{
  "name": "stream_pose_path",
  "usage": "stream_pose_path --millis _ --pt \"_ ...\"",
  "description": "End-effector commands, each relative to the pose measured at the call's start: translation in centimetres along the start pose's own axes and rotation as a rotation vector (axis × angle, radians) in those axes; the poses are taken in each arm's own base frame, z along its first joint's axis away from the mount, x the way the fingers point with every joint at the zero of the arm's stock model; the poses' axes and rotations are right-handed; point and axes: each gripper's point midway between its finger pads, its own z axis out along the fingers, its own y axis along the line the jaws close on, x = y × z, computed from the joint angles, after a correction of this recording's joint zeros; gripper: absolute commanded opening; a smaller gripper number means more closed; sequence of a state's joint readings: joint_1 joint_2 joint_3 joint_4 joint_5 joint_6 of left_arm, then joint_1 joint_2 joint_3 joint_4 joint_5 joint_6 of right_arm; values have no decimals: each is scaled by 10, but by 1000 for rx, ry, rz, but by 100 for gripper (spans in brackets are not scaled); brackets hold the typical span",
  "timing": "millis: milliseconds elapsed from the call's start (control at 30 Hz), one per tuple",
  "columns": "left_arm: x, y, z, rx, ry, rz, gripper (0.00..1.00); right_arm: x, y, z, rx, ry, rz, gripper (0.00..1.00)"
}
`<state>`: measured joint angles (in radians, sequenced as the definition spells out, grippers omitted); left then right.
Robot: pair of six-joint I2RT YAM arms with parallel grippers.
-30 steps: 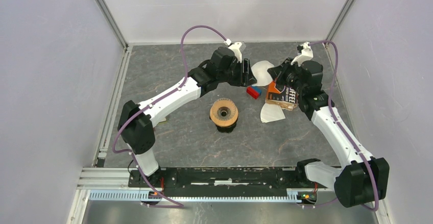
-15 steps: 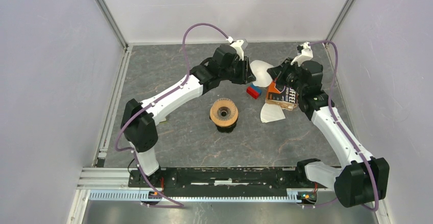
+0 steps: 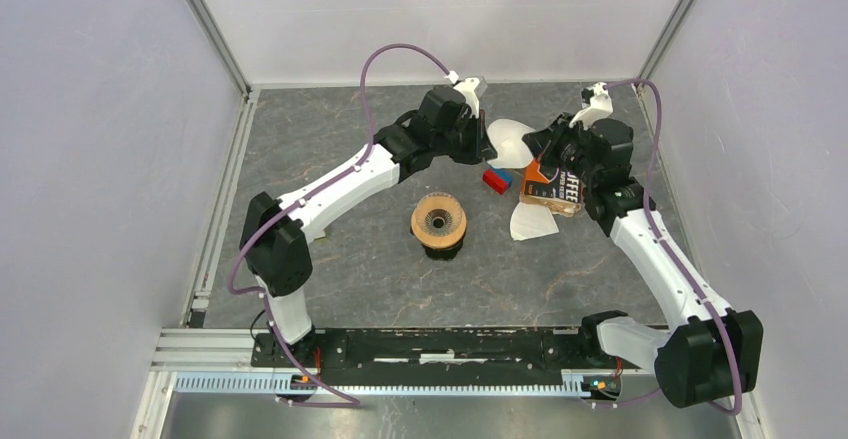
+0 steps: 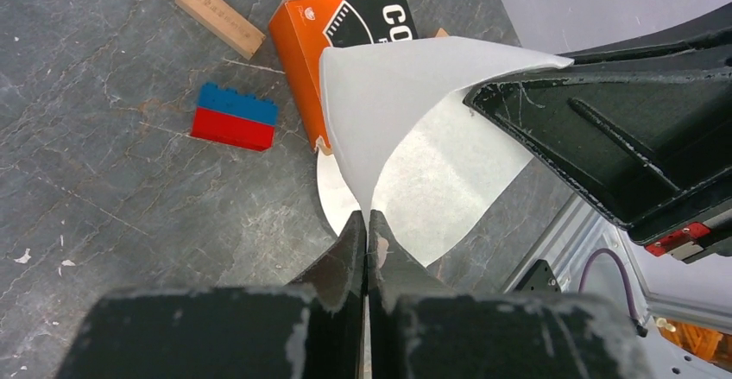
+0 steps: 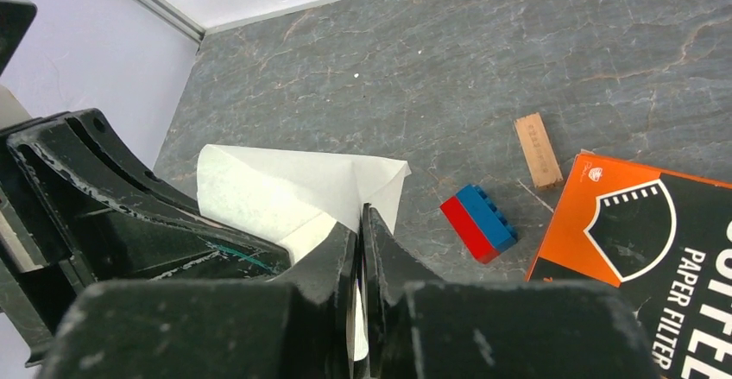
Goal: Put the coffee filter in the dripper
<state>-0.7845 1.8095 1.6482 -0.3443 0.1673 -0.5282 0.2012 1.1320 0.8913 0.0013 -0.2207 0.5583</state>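
The coffee filter [image 3: 512, 141] hangs above the table at the back, stretched between both grippers. My left gripper [image 4: 367, 215] is shut on one edge of the white paper [image 4: 406, 94]. My right gripper [image 5: 360, 211] is shut on the opposite edge of the filter [image 5: 276, 185], with paper showing between its fingers. From above, the left gripper [image 3: 488, 139] and right gripper [image 3: 538, 149] face each other across it. The dripper [image 3: 438, 221], with its wooden collar ring, stands alone at mid-table, nearer than both grippers.
An orange and black filter box [image 3: 555, 189] lies under the right arm. A flat folded white filter [image 3: 530, 222] lies beside it. A red and blue brick [image 3: 496, 179] sits just below the held filter. A small wooden block [image 5: 537, 148] lies by the box.
My left gripper moved slightly right onto the filter's edge and went from open to shut on it. The right arm has stayed where it was.
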Motion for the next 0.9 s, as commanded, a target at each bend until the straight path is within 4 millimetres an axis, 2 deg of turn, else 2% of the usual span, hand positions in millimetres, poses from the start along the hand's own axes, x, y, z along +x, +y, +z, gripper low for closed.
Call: stream_pose_path --millis 0,167,233,367,433,533,600,733,867 --pt "-23 -11 -14 14 -51 64 2 -21 15 -6 -50 -67 -52 16" --pt "-23 -4 -21 -28 -47 70 2 -34 22 -10 -58 -77 -112 46" --pt "-21 -2 -27 -42 -42 84 2 -36 22 -15 -48 -58 -150 54" --pt "-15 2 -52 -65 -17 151 2 -47 34 -28 -76 -41 -265 72" --pt "-12 2 -68 -67 0 198 2 -47 48 -34 -145 -3 -320 84" --pt "-5 -6 -95 -36 59 276 2 -40 67 -44 -261 53 -389 88" --pt "4 -10 -113 -15 132 314 2 -33 70 -49 -301 69 -428 88" --pt "31 -10 -152 23 291 403 2 -21 65 -52 -321 91 -494 88" --pt "53 7 -181 -11 384 477 2 -19 60 -55 -312 61 -538 88"
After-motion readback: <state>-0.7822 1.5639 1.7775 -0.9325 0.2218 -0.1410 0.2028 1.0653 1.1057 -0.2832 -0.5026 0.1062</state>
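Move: My left hand has one edge of the coffee filter pinched, my right hand the other. The dripper lies about 6 cm back and 10 cm to the left of my left hand, its middle some 12 cm lower. From the left hand, the red-blue block is about 10 cm ahead and 4 cm right, and the spare filter level with it and 12 cm right, both on the table some 22 cm below. From my right hand the dripper is roughly 10 cm back, 17 cm left and 13 cm lower. I open my right fingers wide to let go of the filter, then draw that hand up about 6 cm and back 5 cm, swinging it some 20 degrees counter-clockwise. My left hand keeps its pinch, dips slightly, then sweeps left and back, about 9 cm each way, while rising to end well above the dripper, its fingers tipping further down and turning clockwise. ##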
